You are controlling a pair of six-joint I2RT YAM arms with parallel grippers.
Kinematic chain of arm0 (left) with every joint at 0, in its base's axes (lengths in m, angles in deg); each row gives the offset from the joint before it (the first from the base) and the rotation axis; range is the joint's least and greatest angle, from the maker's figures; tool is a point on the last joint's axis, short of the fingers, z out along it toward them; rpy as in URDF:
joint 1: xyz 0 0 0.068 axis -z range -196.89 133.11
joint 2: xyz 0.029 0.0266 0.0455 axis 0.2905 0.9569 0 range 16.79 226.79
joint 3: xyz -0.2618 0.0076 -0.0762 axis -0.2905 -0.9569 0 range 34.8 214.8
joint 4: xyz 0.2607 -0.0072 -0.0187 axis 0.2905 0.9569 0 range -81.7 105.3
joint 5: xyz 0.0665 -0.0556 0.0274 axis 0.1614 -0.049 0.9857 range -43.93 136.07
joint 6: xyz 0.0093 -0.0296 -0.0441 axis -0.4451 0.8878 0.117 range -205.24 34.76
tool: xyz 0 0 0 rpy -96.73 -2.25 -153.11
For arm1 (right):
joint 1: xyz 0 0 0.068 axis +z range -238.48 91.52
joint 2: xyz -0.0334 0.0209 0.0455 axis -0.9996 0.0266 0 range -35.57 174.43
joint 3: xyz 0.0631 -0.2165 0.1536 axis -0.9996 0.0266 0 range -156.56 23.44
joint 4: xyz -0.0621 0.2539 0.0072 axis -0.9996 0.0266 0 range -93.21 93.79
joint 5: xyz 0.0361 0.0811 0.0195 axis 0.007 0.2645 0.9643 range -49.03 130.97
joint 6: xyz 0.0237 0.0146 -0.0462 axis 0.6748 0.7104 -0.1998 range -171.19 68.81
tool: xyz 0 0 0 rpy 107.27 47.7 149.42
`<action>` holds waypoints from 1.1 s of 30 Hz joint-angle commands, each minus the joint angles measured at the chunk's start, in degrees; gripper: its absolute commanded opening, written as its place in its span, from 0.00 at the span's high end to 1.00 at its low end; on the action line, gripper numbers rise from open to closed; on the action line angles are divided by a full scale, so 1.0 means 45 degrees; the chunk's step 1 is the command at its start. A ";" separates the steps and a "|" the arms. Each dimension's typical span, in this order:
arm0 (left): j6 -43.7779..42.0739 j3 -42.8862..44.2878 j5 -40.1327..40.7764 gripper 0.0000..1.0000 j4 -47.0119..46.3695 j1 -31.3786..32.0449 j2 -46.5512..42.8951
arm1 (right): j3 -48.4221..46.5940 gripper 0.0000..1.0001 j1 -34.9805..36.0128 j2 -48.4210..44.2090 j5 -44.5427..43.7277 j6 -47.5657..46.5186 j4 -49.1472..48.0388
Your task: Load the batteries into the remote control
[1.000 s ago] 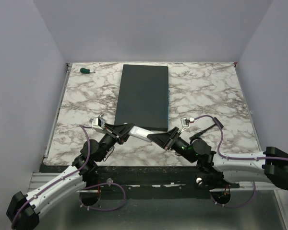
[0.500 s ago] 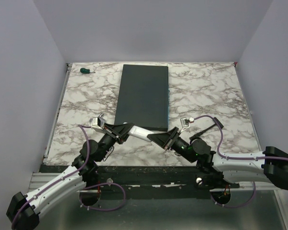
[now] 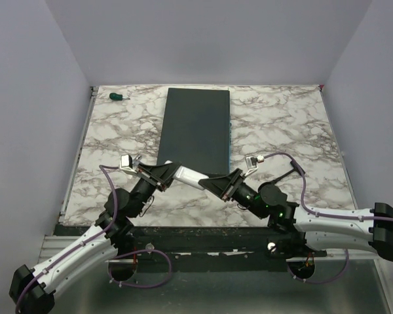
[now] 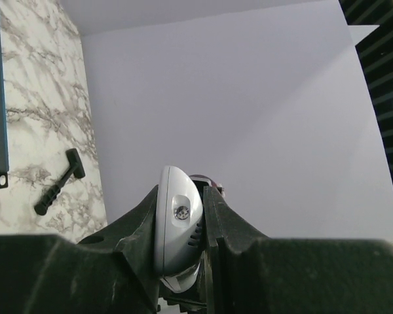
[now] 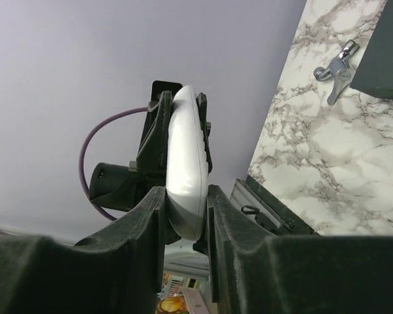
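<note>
The white remote control [image 3: 190, 175] hangs above the table's near middle, held end to end between both arms. My left gripper [image 3: 169, 172] is shut on one end; the left wrist view shows the remote control [image 4: 178, 222] pinched edge-on between the fingers of this gripper [image 4: 182, 196]. My right gripper [image 3: 217, 184] is shut on the other end. In the right wrist view the remote control [image 5: 187, 173] sits between the pads of that gripper [image 5: 183, 193], with the left gripper behind it. No batteries show in any view.
A large dark grey slab [image 3: 196, 131] lies at the table's centre. A black T-shaped tool [image 3: 285, 175] lies right of it, and a green-handled screwdriver [image 3: 117, 97] is at the far left corner. A small silvery piece [image 5: 337, 69] rests by the slab's corner.
My right gripper has stayed at the remote's right end and narrowed its fingers around it. The left arm has risen slightly, still holding the remote.
</note>
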 commanded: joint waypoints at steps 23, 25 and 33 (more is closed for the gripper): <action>-0.3192 0.0664 -0.2606 1.00 -0.0231 0.0147 -0.0637 | -0.1690 0.11 -0.0292 -0.2127 0.1549 -0.5536 0.5348; -0.3634 0.0614 -0.3296 1.00 -0.1043 0.0147 -0.0626 | -0.2226 0.11 -0.0554 -0.2079 0.2653 -0.6008 0.6107; -0.4685 0.1091 -0.6013 1.00 -0.3365 0.0148 0.0524 | -0.3632 0.17 -0.1270 -0.1321 0.6832 -0.7230 0.7460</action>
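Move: Between the two hands, already gripped at both ends, the remote control has its middle about 6 cm right of the left hand and 2 cm back, roughly level with it; from the right hand it is some 6 cm left and 3 cm ahead. The dark box's middle lies about 33 cm ahead and 5 cm right of the left hand, the faucet 15 cm ahead and 22 cm left of that hand, both some 24 cm below. The hammer is 13 cm ahead, 31 cm right and 24 cm below the right hand. Opening wide, the right fingers let go of their end of the remote; that hand eases a couple of centimetres right, then comes back left, rising and drawing slightly back, as it rolls and tips up some 30 degrees with its fingers astride the remote's end. The left hand keeps its grip and, mostly late on, draws the remote back about 5 cm, with some right and up, tipping its fingers up and turning a little clockwise. ##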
